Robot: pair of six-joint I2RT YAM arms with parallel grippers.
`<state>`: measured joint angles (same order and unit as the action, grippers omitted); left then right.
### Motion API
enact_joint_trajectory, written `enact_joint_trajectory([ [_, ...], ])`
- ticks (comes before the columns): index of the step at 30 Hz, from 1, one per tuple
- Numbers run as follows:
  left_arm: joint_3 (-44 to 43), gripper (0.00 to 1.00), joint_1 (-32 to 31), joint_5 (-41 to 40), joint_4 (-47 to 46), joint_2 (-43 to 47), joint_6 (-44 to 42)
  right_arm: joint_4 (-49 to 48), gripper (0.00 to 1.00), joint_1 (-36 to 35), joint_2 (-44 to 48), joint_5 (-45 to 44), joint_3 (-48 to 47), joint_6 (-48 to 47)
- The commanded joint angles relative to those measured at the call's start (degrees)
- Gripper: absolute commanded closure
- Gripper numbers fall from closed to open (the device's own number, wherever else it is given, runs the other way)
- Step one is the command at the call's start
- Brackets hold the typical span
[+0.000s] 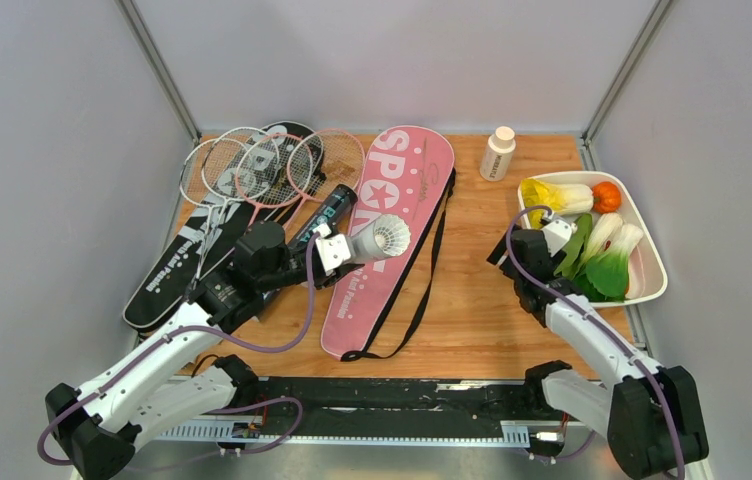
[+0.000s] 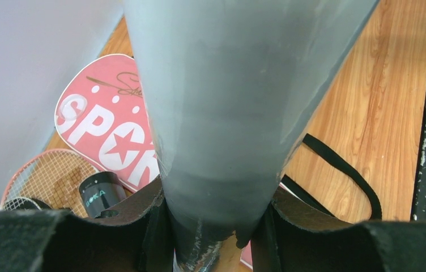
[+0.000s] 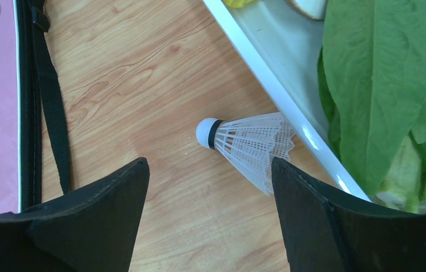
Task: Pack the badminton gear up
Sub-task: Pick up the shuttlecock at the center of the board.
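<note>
My left gripper (image 1: 337, 252) (image 2: 213, 198) is shut on a long white tube (image 1: 382, 238) (image 2: 228, 85), held up over the pink "SPORT" bag (image 1: 402, 170) (image 2: 103, 130). A black tube (image 1: 327, 215) (image 2: 100, 195) lies just left of the bag, beside several white and pink rackets (image 1: 252, 165) that rest on a black bag (image 1: 167, 275). My right gripper (image 1: 517, 250) (image 3: 209, 164) stands open above the wooden table. A white shuttlecock (image 3: 250, 144) lies just ahead of its fingertips, against the tray's edge, its skirt near the right finger. The top view does not show this shuttlecock.
A white tray (image 1: 657, 285) (image 3: 267, 62) of toy vegetables stands at the right, close to my right gripper. A small white bottle (image 1: 497, 153) stands at the back. The pink bag's black strap (image 1: 422, 290) (image 3: 52, 107) trails over the table's middle.
</note>
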<state>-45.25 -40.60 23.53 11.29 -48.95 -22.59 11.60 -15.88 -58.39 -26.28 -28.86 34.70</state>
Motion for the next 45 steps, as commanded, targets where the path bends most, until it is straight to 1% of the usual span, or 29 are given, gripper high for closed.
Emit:
enact_joint_trajectory([
  [1,-0.92,0.74,-0.32,1.32,-3.62,1.17,0.88,-5.24,0.18,0.28,-1.94,0.93,1.44,1.94],
  [6,-1.04,0.74,-0.32,1.11,-2.87,1.48,1.15,-9.95,0.18,0.74,-6.41,2.8,3.15,1.67],
  [9,-1.37,0.74,-0.28,0.79,-2.37,1.52,1.14,-11.0,0.19,0.74,-8.6,3.87,2.93,1.35],
  [13,-1.77,0.74,-0.26,0.61,-1.93,1.49,1.23,-15.12,0.2,0.77,-10.34,4.9,3.26,0.42],
  [16,-1.84,0.74,-0.28,0.63,-1.97,1.38,1.42,-17.12,0.23,1.01,-10.41,5.63,3.63,0.01],
  [18,-1.97,0.74,-0.34,0.72,-1.98,1.13,1.34,-18.97,0.28,1.08,-10.1,5.92,4.19,-0.71],
  [19,-2.13,0.74,-0.33,0.73,-2.02,0.89,1.38,-19.43,0.31,1.24,-10.12,6.02,4.26,-1.04],
  [20,-2.21,0.74,-0.3,0.77,-1.92,0.75,1.22,-19.5,0.36,1.38,-10.37,6.01,4.15,-1.34],
  [22,-2.44,0.74,-0.28,0.81,-1.89,0.46,1.16,-19.59,0.52,1.57,-10.79,6.21,3.86,-2.1],
  [25,-2.38,0.74,-0.33,1.04,-1.89,0.24,1.1,-19.47,0.81,1.62,-9.64,6.53,3.52,-4.44],
  [27,-2.27,0.75,-0.33,1.01,-1.88,0.13,0.92,-18.66,0.94,1.64,-7.46,7.08,2.9,-6.32],
  [28,-2.09,0.75,-0.3,0.89,-1.84,0.15,0.9,-17.92,0.99,1.6,-5.76,7.57,2.0,-7.71],
  [31,-2.0,0.75,-0.3,0.67,-1.43,0.16,0.87,-15.39,1.0,1.61,0.19,10.22,-0.76,-12.29],
  [34,-1.97,0.75,-0.3,0.64,-0.88,0.37,1.21,-11.91,1.0,1.62,5.12,16.02,-5.61,-17.07],
  [37,-1.94,0.75,-0.36,0.52,-0.67,0.64,1.87,-6.57,1.0,1.59,8.12,24.77,-11.41,-21.74],
  [39,-1.94,0.75,-0.36,0.25,-0.47,0.58,2.32,-3.55,1.0,1.57,9.38,32.08,-15.68,-23.39],
  [45,-2.14,0.74,-0.36,-0.56,0.3,-0.23,3.29,1.49,1.0,1.44,12.2,50.0,-28.62,-25.02],
])
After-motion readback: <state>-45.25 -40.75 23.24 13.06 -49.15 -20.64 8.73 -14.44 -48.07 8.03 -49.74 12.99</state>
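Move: The shuttlecock lies some 2 cm ahead of the open right fingers, about 1 cm to their right and 4 cm below, cork to the left, skirt at the vegetable tray's rim. From that hand the tray's middle is about 18 cm right and 2 cm ahead, the white bottle 21 cm ahead and 4 cm left, the pink bag 27 cm left and 3 cm ahead. From the left hand the shuttlecock is roughly 34 cm right, 4 cm ahead and 23 cm below. The right hand sinks 5 cm, pinches the shuttlecock near its cork, then rises some 25 cm, swinging left. ##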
